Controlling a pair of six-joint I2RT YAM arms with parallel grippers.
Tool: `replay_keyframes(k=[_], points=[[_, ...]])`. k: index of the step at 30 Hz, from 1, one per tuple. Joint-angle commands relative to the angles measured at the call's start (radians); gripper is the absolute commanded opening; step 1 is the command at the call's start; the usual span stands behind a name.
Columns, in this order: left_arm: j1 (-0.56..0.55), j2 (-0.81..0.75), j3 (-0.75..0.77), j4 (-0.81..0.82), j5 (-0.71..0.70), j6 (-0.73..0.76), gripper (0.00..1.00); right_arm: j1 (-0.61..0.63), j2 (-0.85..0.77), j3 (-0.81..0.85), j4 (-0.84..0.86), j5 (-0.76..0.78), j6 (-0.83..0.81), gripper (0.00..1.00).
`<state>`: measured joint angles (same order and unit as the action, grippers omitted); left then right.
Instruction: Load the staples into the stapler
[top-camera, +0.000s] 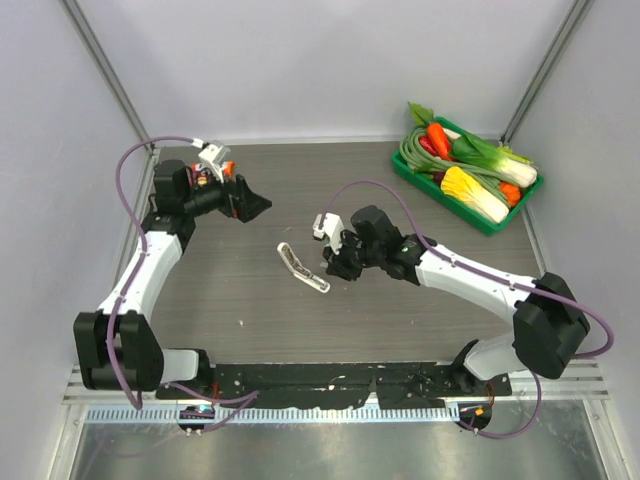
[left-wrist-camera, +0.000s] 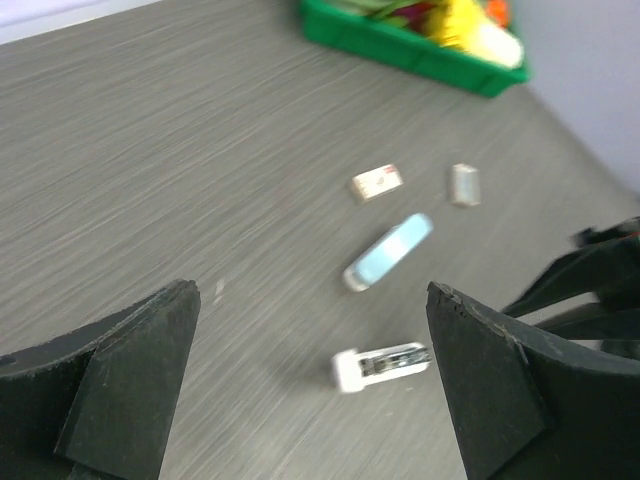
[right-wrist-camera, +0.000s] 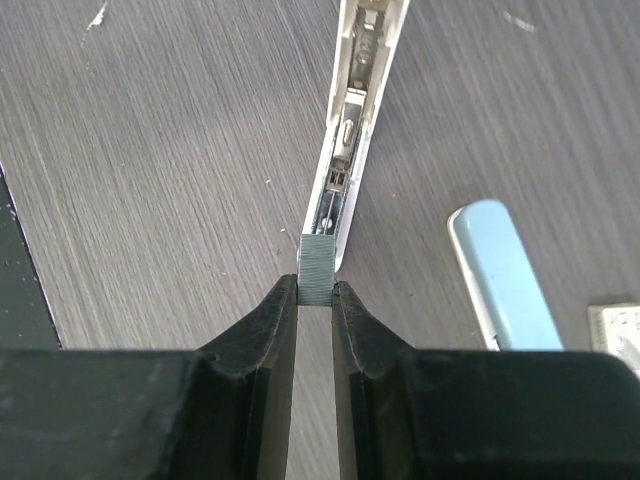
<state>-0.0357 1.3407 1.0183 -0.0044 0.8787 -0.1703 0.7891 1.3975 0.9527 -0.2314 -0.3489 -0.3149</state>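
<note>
The white stapler (right-wrist-camera: 352, 120) lies flipped open on the table, its metal channel facing up; it also shows in the top view as the stapler (top-camera: 303, 268). My right gripper (right-wrist-camera: 316, 288) is shut on a short grey strip of staples (right-wrist-camera: 316, 268), which is held in the air, not yet in that channel. The small cream staples box (left-wrist-camera: 377, 182) with a reddish mark lies farther off on the table. My left gripper (left-wrist-camera: 312, 295) hangs wide open and holds nothing, raised over the back left of the table, well away from the stapler (left-wrist-camera: 385, 365).
A light-blue stapler (right-wrist-camera: 505, 275) lies just right of the open one. Another small white box (left-wrist-camera: 464, 184) rests near the staples box. A green tray (top-camera: 478, 215) of toy vegetables stands at the back right corner.
</note>
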Motion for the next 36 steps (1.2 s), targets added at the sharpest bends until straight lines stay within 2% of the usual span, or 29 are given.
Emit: replay_keyframes(k=[1,5,14,24,36], points=[[0.014,-0.083,-0.055,-0.226,-0.269,0.233,1.00,0.015,0.037,0.054,-0.032,0.041,0.119,0.14],[0.014,-0.110,-0.078,-0.236,-0.362,0.273,1.00,0.032,0.081,0.052,-0.036,0.045,0.143,0.14],[0.014,-0.095,-0.096,-0.214,-0.377,0.244,1.00,0.055,0.158,0.055,-0.031,0.099,0.145,0.14],[0.014,-0.118,-0.116,-0.195,-0.339,0.215,1.00,0.055,0.205,0.070,-0.011,0.166,0.116,0.14],[0.016,-0.110,-0.122,-0.187,-0.314,0.203,1.00,0.055,0.253,0.087,0.015,0.148,0.106,0.14]])
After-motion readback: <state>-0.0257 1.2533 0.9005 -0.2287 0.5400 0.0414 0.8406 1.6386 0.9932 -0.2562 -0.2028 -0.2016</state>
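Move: My right hand holds the staple strip out to the left and down. The open white stapler's magazine lies about 10 cm below it, 3 cm to its left and 1 cm ahead, with the nose end almost directly beneath. The blue stapler stands some 7 cm ahead and 6 cm to the hand's right, the staple box roughly 11 cm ahead and 9 cm right. From my empty left hand the magazine is about 12 cm back, 12 cm right and 21 cm below. I lower the gripped strip about 8 cm to the nose end of the white stapler's magazine, swinging a little back and then forward again, while my right fingers tip some 15 degrees more steeply down and keep their pinch. My left hand, still open and empty, sinks as well and shifts about 6 cm left, rolling as it goes. ##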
